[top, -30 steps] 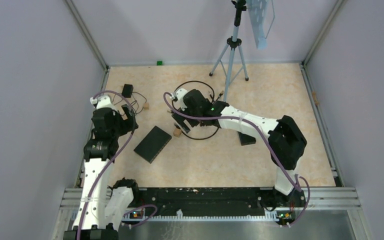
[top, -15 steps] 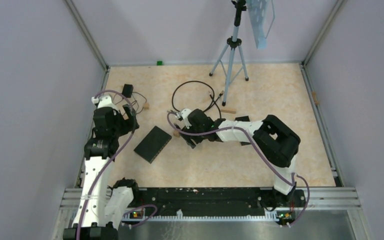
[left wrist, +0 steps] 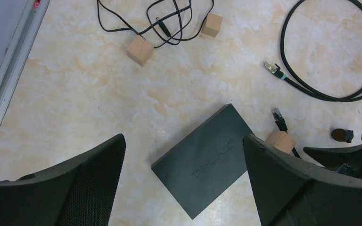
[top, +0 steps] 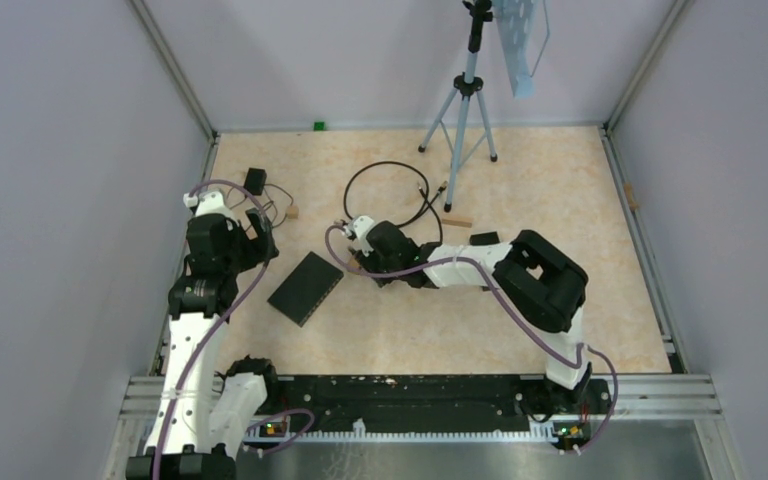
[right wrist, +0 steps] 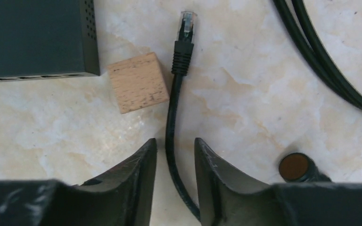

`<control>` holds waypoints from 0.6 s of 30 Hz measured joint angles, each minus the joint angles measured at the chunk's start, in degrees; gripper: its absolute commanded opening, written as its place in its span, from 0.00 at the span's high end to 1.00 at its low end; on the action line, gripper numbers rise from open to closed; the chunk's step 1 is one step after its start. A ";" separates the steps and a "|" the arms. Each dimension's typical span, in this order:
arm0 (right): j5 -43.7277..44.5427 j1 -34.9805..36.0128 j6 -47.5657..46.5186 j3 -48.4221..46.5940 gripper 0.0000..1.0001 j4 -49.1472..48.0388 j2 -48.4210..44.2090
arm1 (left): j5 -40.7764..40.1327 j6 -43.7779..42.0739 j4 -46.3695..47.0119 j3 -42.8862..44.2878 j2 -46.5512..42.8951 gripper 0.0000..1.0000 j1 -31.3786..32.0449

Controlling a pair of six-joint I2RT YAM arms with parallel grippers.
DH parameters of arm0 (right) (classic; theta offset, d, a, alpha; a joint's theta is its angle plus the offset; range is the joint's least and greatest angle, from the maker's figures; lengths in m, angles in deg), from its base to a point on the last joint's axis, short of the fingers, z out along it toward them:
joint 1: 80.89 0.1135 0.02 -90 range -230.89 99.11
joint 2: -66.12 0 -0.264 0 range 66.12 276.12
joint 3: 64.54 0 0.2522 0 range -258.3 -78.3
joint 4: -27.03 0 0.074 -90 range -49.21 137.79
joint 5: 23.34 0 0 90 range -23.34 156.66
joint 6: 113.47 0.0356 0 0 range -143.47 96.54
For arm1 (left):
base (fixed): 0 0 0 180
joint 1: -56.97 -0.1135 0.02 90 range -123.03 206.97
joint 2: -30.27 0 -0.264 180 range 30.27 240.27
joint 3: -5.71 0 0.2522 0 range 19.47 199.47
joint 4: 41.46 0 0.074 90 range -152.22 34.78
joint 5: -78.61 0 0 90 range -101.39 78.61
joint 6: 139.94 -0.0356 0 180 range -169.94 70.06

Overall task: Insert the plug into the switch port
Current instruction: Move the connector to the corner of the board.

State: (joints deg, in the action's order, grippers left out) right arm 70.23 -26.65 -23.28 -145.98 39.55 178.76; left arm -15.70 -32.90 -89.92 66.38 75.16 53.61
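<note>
The switch (top: 305, 288) is a flat black box lying on the table; in the left wrist view it shows as a lettered lid (left wrist: 207, 165). In the right wrist view its ported edge (right wrist: 33, 37) fills the top left. The plug (right wrist: 186, 23), clear-tipped on a black cable (right wrist: 172, 122), lies beside a wooden block (right wrist: 137, 82), pointing away from me. My right gripper (right wrist: 175, 141) is low on the table and straddles the cable behind the plug, with its jaws narrowed and a slim gap on each side. My left gripper (left wrist: 184, 136) hangs wide open to the left of the switch, holding nothing.
The cable's other plug (left wrist: 269, 67) lies further back on a black loop. Two wooden blocks (left wrist: 139, 50) and a tangle of thin black wire (left wrist: 165, 23) lie at the far left. A tripod (top: 465, 100) stands at the back. A small round dark part (right wrist: 294, 167) sits right of my right fingers.
My right arm has moved almost straight down to the table beside the switch. Its jaws have narrowed around the cable. The left arm has not moved.
</note>
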 measured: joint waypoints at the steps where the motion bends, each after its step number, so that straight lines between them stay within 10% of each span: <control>1: 0.46 0.37 -0.07 0.00 0.82 -0.39 0.11 | 0.00 -0.02 0.00 0.00 0.00 0.01 0.00; 4: 1.46 0.83 0.70 0.11 1.00 -0.92 0.22 | 0.00 -0.02 0.00 0.00 0.00 0.01 0.00; 18: -5.84 -5.46 1.95 3.69 1.00 5.70 -7.82 | 6.93 -0.79 1.18 -0.02 -0.07 0.01 0.00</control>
State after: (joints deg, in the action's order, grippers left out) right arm 64.40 -32.12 -21.33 -142.29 45.26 170.94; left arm -8.77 -33.69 -88.74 66.36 75.09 53.61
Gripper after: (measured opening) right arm 0.016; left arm 0.987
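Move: The right hand is low over the table with its fingers around the black cable, which lies right between them and about 1 cm below. The connector is some 4 cm ahead and 5 cm left, and the wooden block about 1 cm ahead and 5 cm left. The switch's middle is roughly 13 cm left and 4 cm back, and the round black knob 4 cm ahead and 6 cm right. From the left hand, the cable at that spot lies about 20 cm right, 4 cm ahead and 18 cm below. The right fingers close from nearly half open and pinch the cable a few centimetres behind the connector. Keeping hold, the hand carries it about 4 cm to the right, away from the block and switch, swinging a little forward and back on the way and rising some 2 cm at the end. The left hand, open and empty, starts about 2 cm to the right late on. ##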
